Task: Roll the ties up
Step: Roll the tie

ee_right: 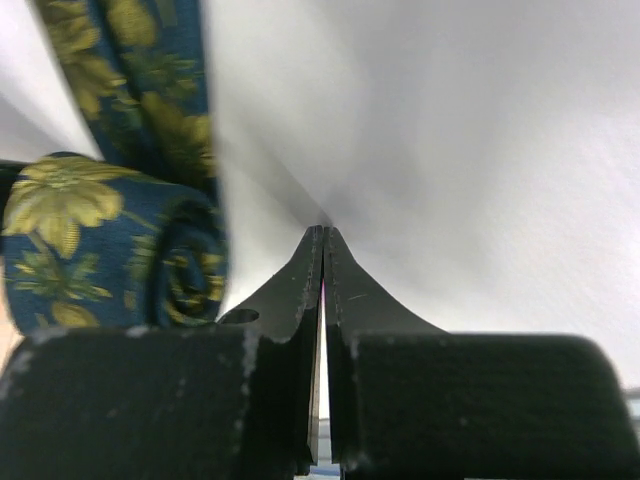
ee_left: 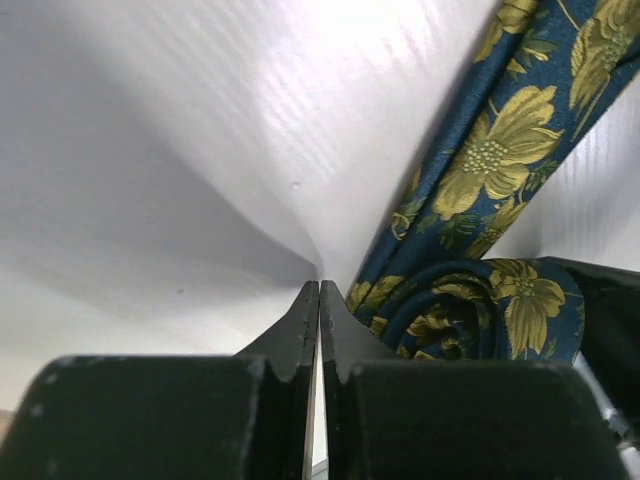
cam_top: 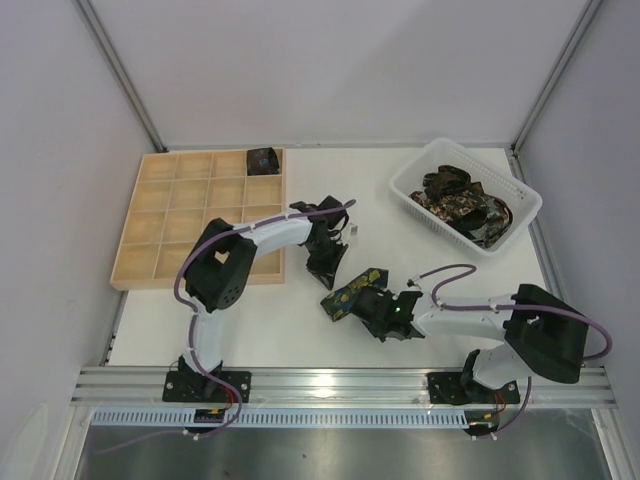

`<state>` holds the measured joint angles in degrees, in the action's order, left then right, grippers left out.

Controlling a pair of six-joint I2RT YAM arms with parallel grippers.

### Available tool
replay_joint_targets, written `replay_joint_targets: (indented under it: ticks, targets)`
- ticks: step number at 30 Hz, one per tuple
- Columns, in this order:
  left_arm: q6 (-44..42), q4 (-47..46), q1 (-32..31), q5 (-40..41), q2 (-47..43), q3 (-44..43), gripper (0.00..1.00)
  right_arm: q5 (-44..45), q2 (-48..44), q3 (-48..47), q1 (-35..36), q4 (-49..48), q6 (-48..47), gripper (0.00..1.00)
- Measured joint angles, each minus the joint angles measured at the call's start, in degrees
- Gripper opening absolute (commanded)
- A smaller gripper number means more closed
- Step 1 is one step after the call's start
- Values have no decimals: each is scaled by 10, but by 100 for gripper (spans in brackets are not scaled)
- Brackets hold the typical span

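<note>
A navy tie (cam_top: pixel 348 293) with yellow-green flowers lies partly rolled on the white table between the two arms. In the left wrist view its roll (ee_left: pixel 470 312) sits just right of my left gripper (ee_left: pixel 320 287), and a flat strip (ee_left: pixel 500 150) runs up and away. The left gripper (cam_top: pixel 327 272) is shut with nothing between its fingers. In the right wrist view the roll (ee_right: pixel 110 250) lies left of my right gripper (ee_right: pixel 323 232), which is shut and empty beside it. The right gripper (cam_top: pixel 368 303) touches the roll's right side in the top view.
A white slotted basket (cam_top: pixel 410 178) at the back right holds several dark, gold-printed ties (cam_top: pixel 460 197). A pale wooden grid tray (cam_top: pixel 160 225) stands at the left, with one rolled dark tie (cam_top: pixel 263 160) in its far right compartment.
</note>
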<state>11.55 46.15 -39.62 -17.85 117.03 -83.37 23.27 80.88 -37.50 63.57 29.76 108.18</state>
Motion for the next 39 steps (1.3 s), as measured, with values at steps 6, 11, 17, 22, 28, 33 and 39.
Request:
replay_joint_targets:
  ticks: [6, 11, 17, 22, 28, 33, 39]
  targets:
    - [0, -5, -20, -28, 8, 1, 0, -4, 96, -77, -22, -62, -41, 0]
    - [0, -7, -28, -30, 10, 5, 0, -23, 114, -95, -39, -73, -65, 0]
    - [1, 11, -16, -16, 11, -4, 3, -27, 82, -61, -37, -81, -61, 0]
    - [1, 36, 10, 8, 14, -35, 4, -27, 23, -16, -22, -43, -53, 0]
    - [0, 39, 21, -3, 14, -45, 4, -25, 10, -9, -14, -26, -50, 0]
    - [0, 33, 1, -25, 15, -29, 4, -25, 40, -31, -16, -43, -60, 0]
    - [5, 21, -30, -39, 23, -22, 4, -32, 110, -96, -32, -69, -100, 0]
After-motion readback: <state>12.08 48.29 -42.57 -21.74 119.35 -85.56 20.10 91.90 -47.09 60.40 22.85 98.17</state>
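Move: The rolled end of the tie stands on the table between the hands, roughly level with both: about 3 cm back and 3 cm right of the left hand, about 5 cm ahead and 7 cm left of the right hand. The tie's loose tail runs out forward and right from it, its middle about 9 cm ahead of the right hand and 1 cm left. The compartment box is some 15 cm ahead and 27 cm left of the left hand. The shut fingertips finish against the two opposite spiral ends of the tie roll, closing in on it twice. The right hand slides level forward-left about 6 cm, draws back, then comes in again about 5 cm; the left meets it, going back-right 3 cm, out forward-left, then back-right nearly 5 cm. Both stay low and shut, turning only a few degrees. ##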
